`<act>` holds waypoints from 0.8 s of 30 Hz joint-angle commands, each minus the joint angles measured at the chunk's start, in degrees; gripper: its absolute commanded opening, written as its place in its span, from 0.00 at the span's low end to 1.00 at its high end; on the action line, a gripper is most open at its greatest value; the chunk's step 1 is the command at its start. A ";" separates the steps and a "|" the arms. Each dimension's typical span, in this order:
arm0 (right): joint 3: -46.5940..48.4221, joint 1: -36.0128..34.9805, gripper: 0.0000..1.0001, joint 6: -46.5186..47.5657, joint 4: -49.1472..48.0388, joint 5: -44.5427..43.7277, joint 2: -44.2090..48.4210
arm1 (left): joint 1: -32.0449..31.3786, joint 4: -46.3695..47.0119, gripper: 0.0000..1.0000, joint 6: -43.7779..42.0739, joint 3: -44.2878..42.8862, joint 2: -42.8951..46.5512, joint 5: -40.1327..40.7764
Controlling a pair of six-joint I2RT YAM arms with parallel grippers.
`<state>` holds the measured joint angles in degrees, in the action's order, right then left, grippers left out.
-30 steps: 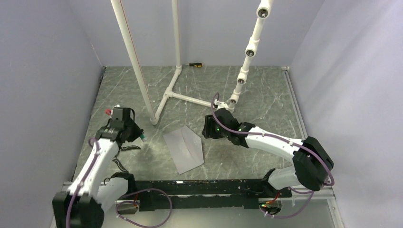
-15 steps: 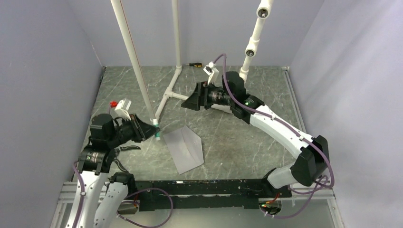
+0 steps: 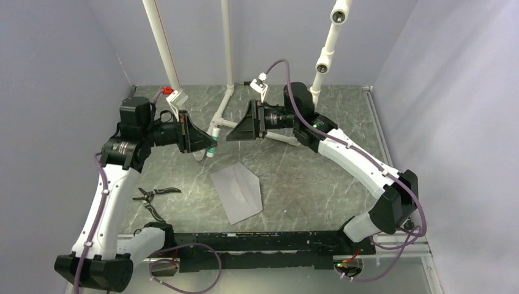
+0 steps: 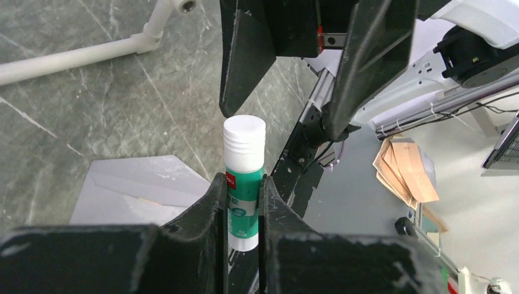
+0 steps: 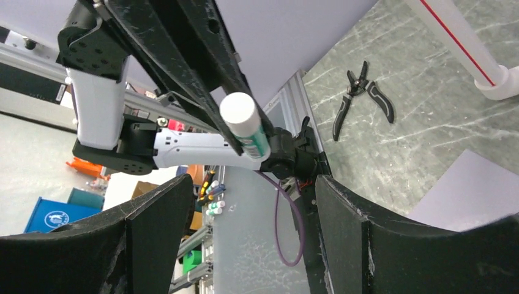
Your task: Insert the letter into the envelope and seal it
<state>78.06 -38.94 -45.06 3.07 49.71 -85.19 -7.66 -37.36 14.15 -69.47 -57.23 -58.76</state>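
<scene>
A green glue stick with a white cap is clamped upright between my left gripper's fingers; it also shows as the glue stick in the air above the table. My right gripper faces it from the right, open, its tips just short of the cap. Seen from the right wrist, the glue stick hangs beyond my right gripper, with nothing between the fingers. The pale grey envelope lies flat on the table below both grippers, flap side up. The letter is not in view.
Black pliers lie left of the envelope. A white pipe frame stands behind the grippers, with a tall post at the left. A small screwdriver lies at the back wall.
Both arms have risen from table level. The left gripper carried the glue stick up and back toward the right gripper, which left the envelope's edge, swung up and opened wider.
</scene>
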 commanded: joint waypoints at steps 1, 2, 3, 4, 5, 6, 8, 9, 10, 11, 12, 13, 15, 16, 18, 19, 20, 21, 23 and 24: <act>5.97 -0.04 0.78 1.23 3.47 -0.18 0.10 | -1.19 -1.27 0.03 -7.29 -5.20 -2.87 -5.38; 6.72 -0.16 0.78 1.69 4.82 -0.41 -0.31 | -1.60 -3.18 0.03 -9.26 -6.64 -4.33 -5.38; 7.05 -0.30 0.79 1.69 4.65 -0.63 -0.37 | -2.14 -5.58 0.03 -11.22 -8.28 -5.64 -5.21; 7.10 -0.54 0.79 1.46 4.05 -0.74 -0.20 | -2.75 -8.18 0.03 -12.98 -9.86 -6.95 -4.85; 7.48 -0.77 0.79 1.44 3.71 -1.01 -0.16 | -3.56 -10.80 0.03 -15.83 -11.26 -7.88 -4.37; 8.14 -0.97 0.79 2.05 4.50 -1.70 -0.42 | -4.38 -11.62 0.03 -16.61 -12.06 -8.61 -3.90; 10.03 -1.41 0.78 3.85 7.57 -3.59 -1.20 | -6.78 -11.47 0.03 -16.84 -12.52 -9.06 -1.64; 10.95 -1.72 0.77 4.75 9.39 -4.58 -1.99 | -7.86 -11.05 0.03 -16.70 -12.50 -9.04 -0.24; 11.72 -1.98 0.75 5.48 10.65 -4.90 -2.24 | -8.88 -11.03 0.03 -16.85 -12.56 -9.11 1.44; 12.17 -2.26 0.73 5.90 11.44 -5.50 -2.71 | -9.80 -11.21 0.03 -17.15 -12.76 -9.24 2.62; 12.32 -2.47 0.71 6.13 11.93 -6.02 -2.80 | -10.50 -11.82 0.03 -17.59 -13.09 -9.55 3.79; 12.37 -2.60 0.67 6.27 12.34 -6.58 -2.73 | -11.21 -12.51 0.03 -18.03 -13.76 -9.89 4.89; 12.37 -2.72 0.57 6.58 13.12 -7.07 -2.62 | -11.95 -13.30 0.03 -18.72 -14.48 -10.25 6.58; 12.44 -2.72 0.51 6.89 13.67 -6.96 -2.64 | -12.08 -13.32 0.03 -18.88 -14.65 -10.22 7.23; 12.63 -2.72 0.46 7.64 15.29 -6.74 -2.62 | -12.19 -13.39 0.03 -19.33 -14.80 -10.05 8.20; 12.71 -2.70 0.46 8.22 16.22 -6.79 -2.55 | -12.20 -13.47 0.03 -19.46 -14.96 -10.01 8.68; 12.77 -2.72 0.47 8.84 17.01 -6.82 -2.51 | -12.20 -13.79 0.03 -19.77 -15.18 -10.07 9.01; 12.88 -2.72 0.47 9.42 17.77 -6.94 -2.46 | -12.20 -14.24 0.03 -20.12 -15.55 -10.21 9.26; 13.11 -2.72 0.47 10.16 18.80 -7.08 -2.35 | -12.20 -15.10 0.03 -20.67 -15.90 -10.48 9.68; 13.21 -2.68 0.45 10.31 19.03 -6.97 -2.37 | -12.20 -15.34 0.03 -20.93 -16.06 -10.65 9.67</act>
<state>88.14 -41.56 -37.43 19.79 43.46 -88.14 -19.59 -51.86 -4.08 -82.59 -67.53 -50.43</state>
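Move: The right hand, open and pointing left, goes for the white cap of the glue stick, about 5 cm to its left, level fore and aft and roughly 1 cm above. The left hand still holds the stick by its green body, with the cap some 4 cm above its grip; the right gripper stands about 6 cm to its right, 1 cm ahead and 2 cm higher. From the left hand the envelope lies about 5 cm right, level fore and aft and 28 cm down on the table. The left hand keeps its grip and carries the glue stick about 3 cm to the right towards the waiting right gripper, tipping its fingertips down and swinging a little clockwise, some 10 degrees each. The right hand first rises about 2.5 cm, then edges roughly 1 cm left and sinks back by about 3 cm while its fingers go from wide open to about half open around the cap, without yet clearly pinching the cap. ##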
